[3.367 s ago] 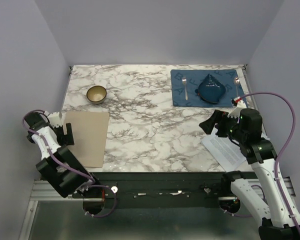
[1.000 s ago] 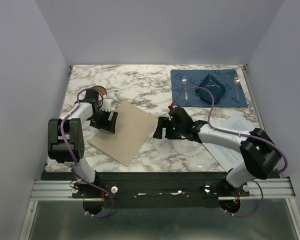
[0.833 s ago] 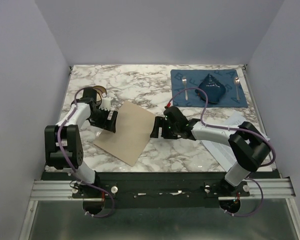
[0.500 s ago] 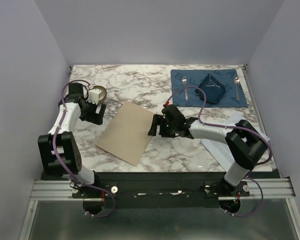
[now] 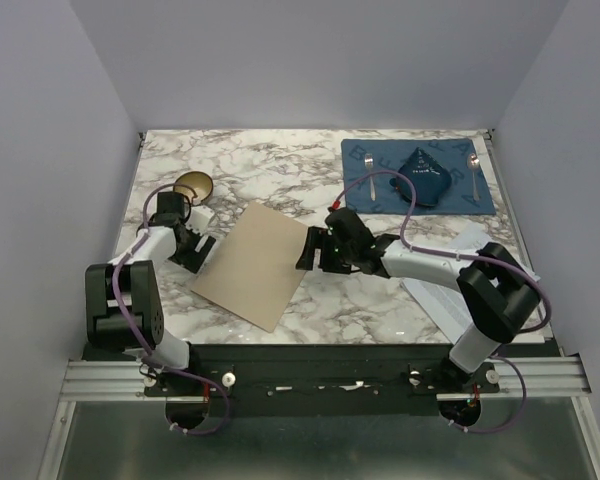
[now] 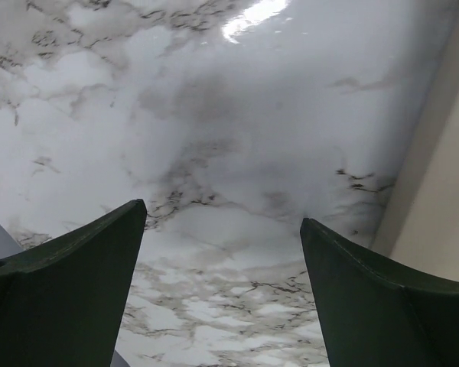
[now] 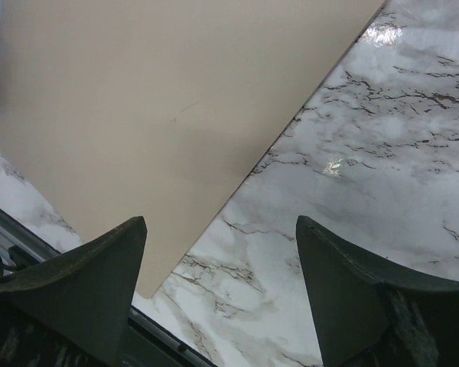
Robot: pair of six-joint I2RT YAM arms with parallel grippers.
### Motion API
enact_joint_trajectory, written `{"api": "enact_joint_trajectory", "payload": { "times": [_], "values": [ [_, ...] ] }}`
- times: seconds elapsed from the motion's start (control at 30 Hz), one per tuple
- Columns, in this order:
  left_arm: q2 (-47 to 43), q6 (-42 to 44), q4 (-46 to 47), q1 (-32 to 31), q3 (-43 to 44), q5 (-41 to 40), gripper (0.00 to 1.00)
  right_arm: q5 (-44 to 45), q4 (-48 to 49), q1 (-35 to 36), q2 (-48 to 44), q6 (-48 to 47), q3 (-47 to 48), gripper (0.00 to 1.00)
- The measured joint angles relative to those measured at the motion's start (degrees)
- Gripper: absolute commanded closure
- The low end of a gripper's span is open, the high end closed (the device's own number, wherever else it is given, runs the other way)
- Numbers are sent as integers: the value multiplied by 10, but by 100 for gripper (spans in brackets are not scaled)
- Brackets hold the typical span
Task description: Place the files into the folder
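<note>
The folder (image 5: 255,262) is a closed tan card leaf lying skewed on the marble, left of centre. My left gripper (image 5: 197,252) stands open just off its left edge, with bare marble between the fingers; in the left wrist view the left gripper (image 6: 222,218) has the folder's edge (image 6: 447,153) to its right. At the folder's right edge my right gripper (image 5: 312,252) is open and holds nothing. The right wrist view has the right gripper (image 7: 220,222) over the folder's (image 7: 153,99) long edge. The files (image 5: 445,300), white printed sheets, lie at the near right, partly under the right arm.
A blue placemat (image 5: 362,190) at the back right carries a folded dark napkin (image 5: 422,178), a fork (image 5: 370,175) and a spoon (image 5: 473,172). A brown bowl (image 5: 192,187) sits behind the left gripper. The table's front rail (image 5: 320,360) runs close to the folder's near corner.
My left gripper has come off the folder, swung back toward the bowl, then dropped beside the folder's left edge. The right gripper slid left to the folder's right edge. The folder turned slightly.
</note>
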Motion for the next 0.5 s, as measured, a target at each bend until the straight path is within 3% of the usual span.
{"api": "enact_joint_trajectory", "payload": {
  "times": [0.5],
  "values": [
    [-81,9,-33,-208,-73,-14,2,34,-14,0,-85,24,-98,12]
  ]
}}
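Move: The left hand is down near table level with the folder's middle about 12 cm to its right and 2 cm back, the folder lying askew; the bowl stands some 16 cm ahead of that hand and 2 cm left. From the right hand, hovering near the folder's opposite edge, the folder's middle is about 11 cm left, 2 cm back and 5 cm below. Left hand sweeps about 10 cm right and slightly back against the folder; right hand shifts likewise, about 5 cm. ##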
